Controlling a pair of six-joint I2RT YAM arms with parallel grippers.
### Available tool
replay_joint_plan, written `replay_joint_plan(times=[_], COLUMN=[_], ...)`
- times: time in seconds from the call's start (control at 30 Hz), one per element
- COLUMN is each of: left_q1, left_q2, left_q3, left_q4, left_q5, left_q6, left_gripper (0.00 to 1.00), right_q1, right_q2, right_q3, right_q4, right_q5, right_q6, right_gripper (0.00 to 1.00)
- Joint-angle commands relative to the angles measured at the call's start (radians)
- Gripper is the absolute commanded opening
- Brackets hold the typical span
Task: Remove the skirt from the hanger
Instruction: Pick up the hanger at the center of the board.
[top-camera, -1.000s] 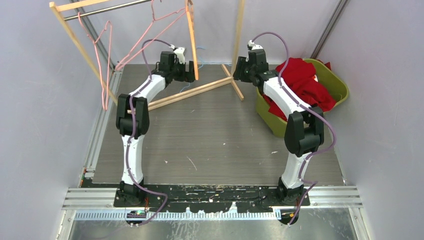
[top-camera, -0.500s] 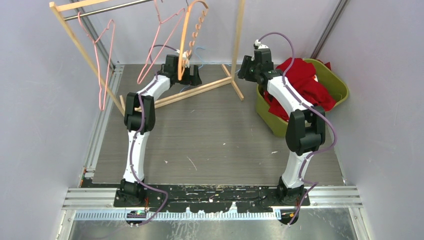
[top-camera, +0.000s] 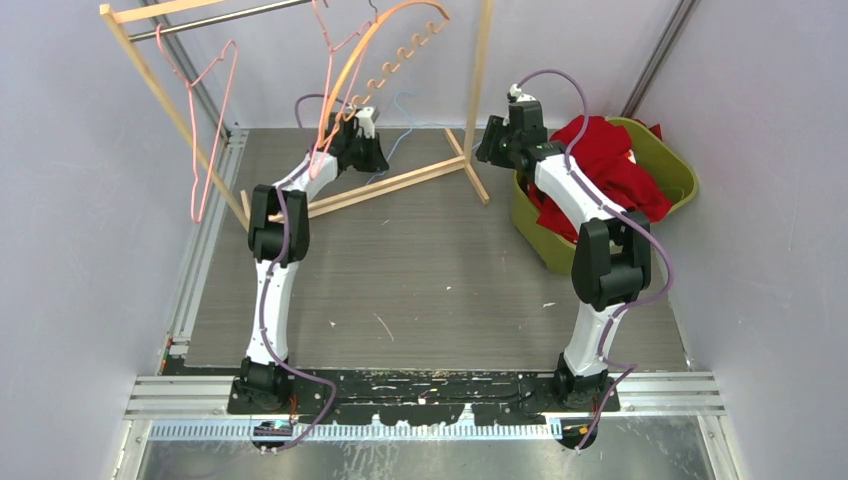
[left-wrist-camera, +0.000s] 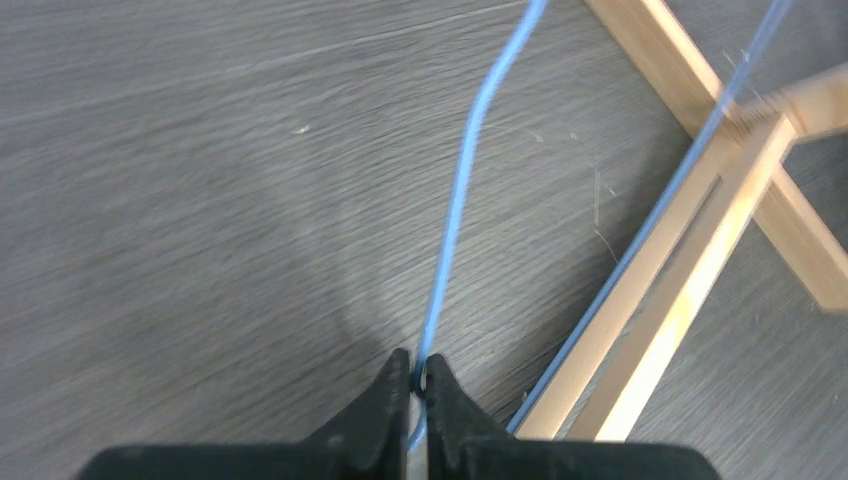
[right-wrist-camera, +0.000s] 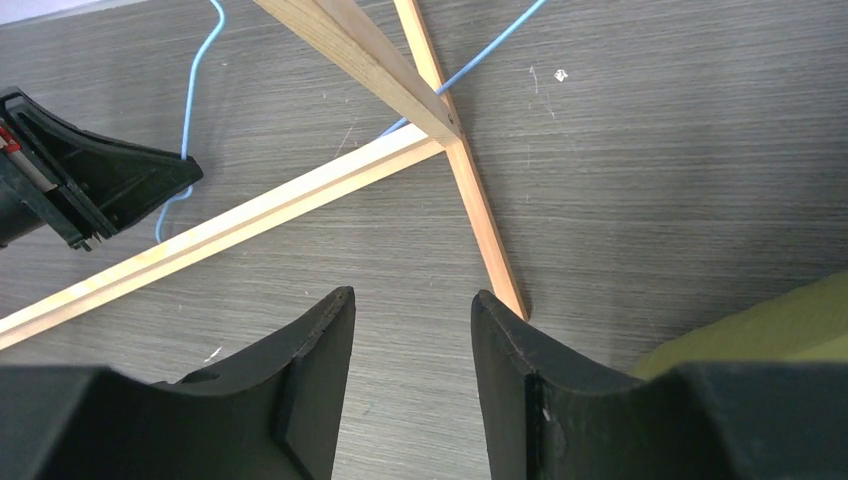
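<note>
The red skirt (top-camera: 605, 165) lies heaped in the green basket (top-camera: 683, 170) at the right, off any hanger. A thin blue wire hanger (left-wrist-camera: 455, 220) lies bare near the rack's foot. My left gripper (left-wrist-camera: 418, 375) is shut on its lower wire, and the same grip shows in the top view (top-camera: 378, 158). My right gripper (right-wrist-camera: 412, 297) stands open over the bare floor beside the basket, with nothing between its fingers; the top view has it (top-camera: 487, 150) just left of the skirt.
A wooden clothes rack (top-camera: 478, 60) stands at the back, its crossed foot bars (right-wrist-camera: 455, 160) on the floor between my arms. An orange notched hanger (top-camera: 385, 45) and pink wire hangers (top-camera: 215, 120) dangle from its rail. Grey walls close in on both sides.
My left gripper has closed on the blue hanger wire after reaching lower. The orange hanger has swung up and to the right. The right arm has barely shifted.
</note>
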Motion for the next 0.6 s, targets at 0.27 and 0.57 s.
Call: replay_joint_plan(times=[0.27,0.57], left_q1=[0.007,0.064], left_q2=[-0.074,-0.134], left_q3=[0.009,-0.008], left_q4=[-0.012,0.060], left_q5=[0.000,-0.248], left_q6=[0.015,-0.043], left_gripper=[0.00,0.00], right_q1=[-0.008,-0.009], right_q2=[-0.053,-0.059], right_q3=[-0.031,-0.051], right_q4=[0.054,0.063], right_q5=[-0.019,-0.031], right_q6=[0.015,0.036], right_gripper=[0.51,0.51])
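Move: The blue hanger's wire is already between my left fingertips, near the hanger's lower corner, so that part lies 0 cm from my hand. The rack's floor beam has its middle about 5 cm back and 4 cm to my left; its crosspiece foot is roughly 18 cm to my right and 2 cm ahead; both lie some 2 cm below. From my right hand, the gripped wire is about 22 cm left, 8 cm ahead and 12 cm below. I shut my left fingers the last quarter of their opening onto the blue wire and keep my hand almost in place while they close. Then, pinching the wire, I draw the hanger about 3 cm to the left, easing a little forward and up, turning the hand some 5–10 degrees counter-clockwise. ##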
